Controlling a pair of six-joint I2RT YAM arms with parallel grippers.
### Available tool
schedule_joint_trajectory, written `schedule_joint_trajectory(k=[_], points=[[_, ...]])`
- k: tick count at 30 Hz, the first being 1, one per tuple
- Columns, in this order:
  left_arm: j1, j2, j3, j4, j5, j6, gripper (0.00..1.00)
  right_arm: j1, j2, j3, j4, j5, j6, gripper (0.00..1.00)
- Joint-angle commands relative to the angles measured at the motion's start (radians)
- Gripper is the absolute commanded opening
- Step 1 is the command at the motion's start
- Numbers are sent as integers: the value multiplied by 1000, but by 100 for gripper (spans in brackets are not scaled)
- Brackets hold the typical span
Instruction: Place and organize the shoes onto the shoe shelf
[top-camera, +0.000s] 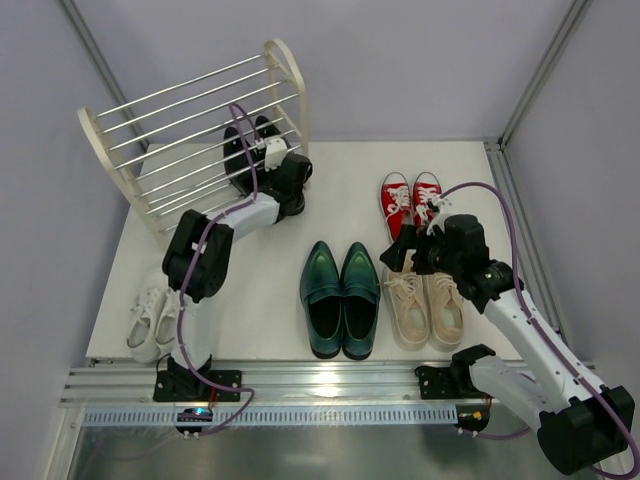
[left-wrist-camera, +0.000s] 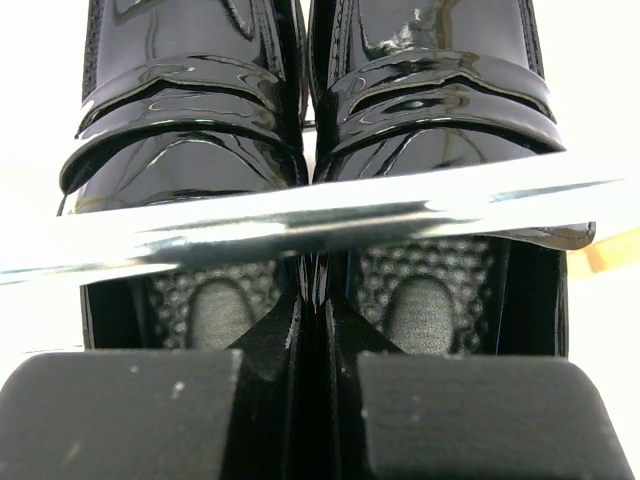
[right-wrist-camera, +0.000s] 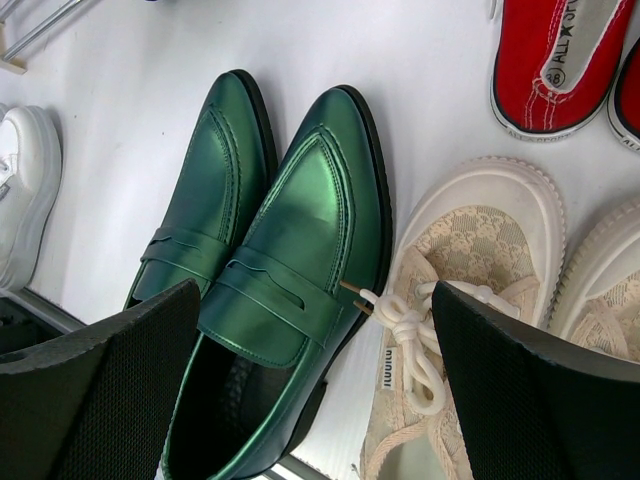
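Note:
The glossy black dress shoes (top-camera: 243, 146) sit side by side among the silver rods of the shoe shelf (top-camera: 190, 125). My left gripper (top-camera: 264, 155) is shut on their two inner walls, pinching the pair (left-wrist-camera: 430, 90) together behind a rod (left-wrist-camera: 300, 215). The left gripper (left-wrist-camera: 320, 335) shows its dark fingers (left-wrist-camera: 120, 410) pressed close. My right gripper (top-camera: 402, 254) hangs open, holding nothing, over the gap between the dark green loafers (top-camera: 340, 295) and the beige lace-up sneakers (top-camera: 425, 305). In the right wrist view this gripper (right-wrist-camera: 315, 320) frames a green loafer (right-wrist-camera: 300, 230) and a beige sneaker (right-wrist-camera: 480, 240).
The red canvas sneakers (top-camera: 411, 200) stand at the back right of the white table (top-camera: 260, 260). White sneakers (top-camera: 150, 322) lie at the near left by my left arm's base. A metal rail (top-camera: 320, 385) runs along the front edge.

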Motion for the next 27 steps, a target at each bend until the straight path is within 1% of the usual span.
schedule_joint_trajectory(k=[1, 4, 13, 16, 19, 22, 23, 26, 27], points=[[6, -28, 103, 155, -165, 11, 0, 7, -13, -2, 23, 9, -3, 97], [4, -22, 99, 145, -182, 1, 0, 5, -13, -2, 24, 9, -4, 97], [25, -29, 65, 225, -204, 4, 0, 7, -13, -4, 23, 8, -4, 98], [36, -29, 62, 253, -190, 14, 0, 7, -7, -2, 24, 6, -4, 97], [52, -9, 82, 242, -158, 8, 0, 5, -4, 1, 26, 3, -6, 97], [64, 17, 120, 186, -133, -17, 20, 7, -4, -2, 26, 2, -6, 97], [65, 18, 117, 179, -118, -22, 31, 7, -4, -2, 27, 2, -6, 97], [65, 18, 111, 181, -98, -28, 42, 7, -4, -4, 29, -1, -6, 97], [65, 20, 108, 181, -92, -29, 47, 5, -4, -5, 30, -3, -4, 97]])
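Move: My left hand already has the two black loafers pinched together by their inner sides, within the shoe shelf. Their resting place is about 5 cm ahead, 3 cm to my left and 4 cm below. The shelf's right side panel stands some 7 cm to the right and 4 cm ahead; the green loafers lie about 32 cm back and 18 cm right. From my idle right hand that resting place is roughly 31 cm ahead, 36 cm left and 10 cm lower. With my left hand I keep the pinch on both black loafers and carry them about 3 cm left, away from the shelf's right side panel, dipping slightly at first and turning a few degrees counter-clockwise. Then I open the fingers nearly halfway to let the pair go, while easing forward and up, some 2 cm each, tilting the fingertips up beneath the shelf rail. ##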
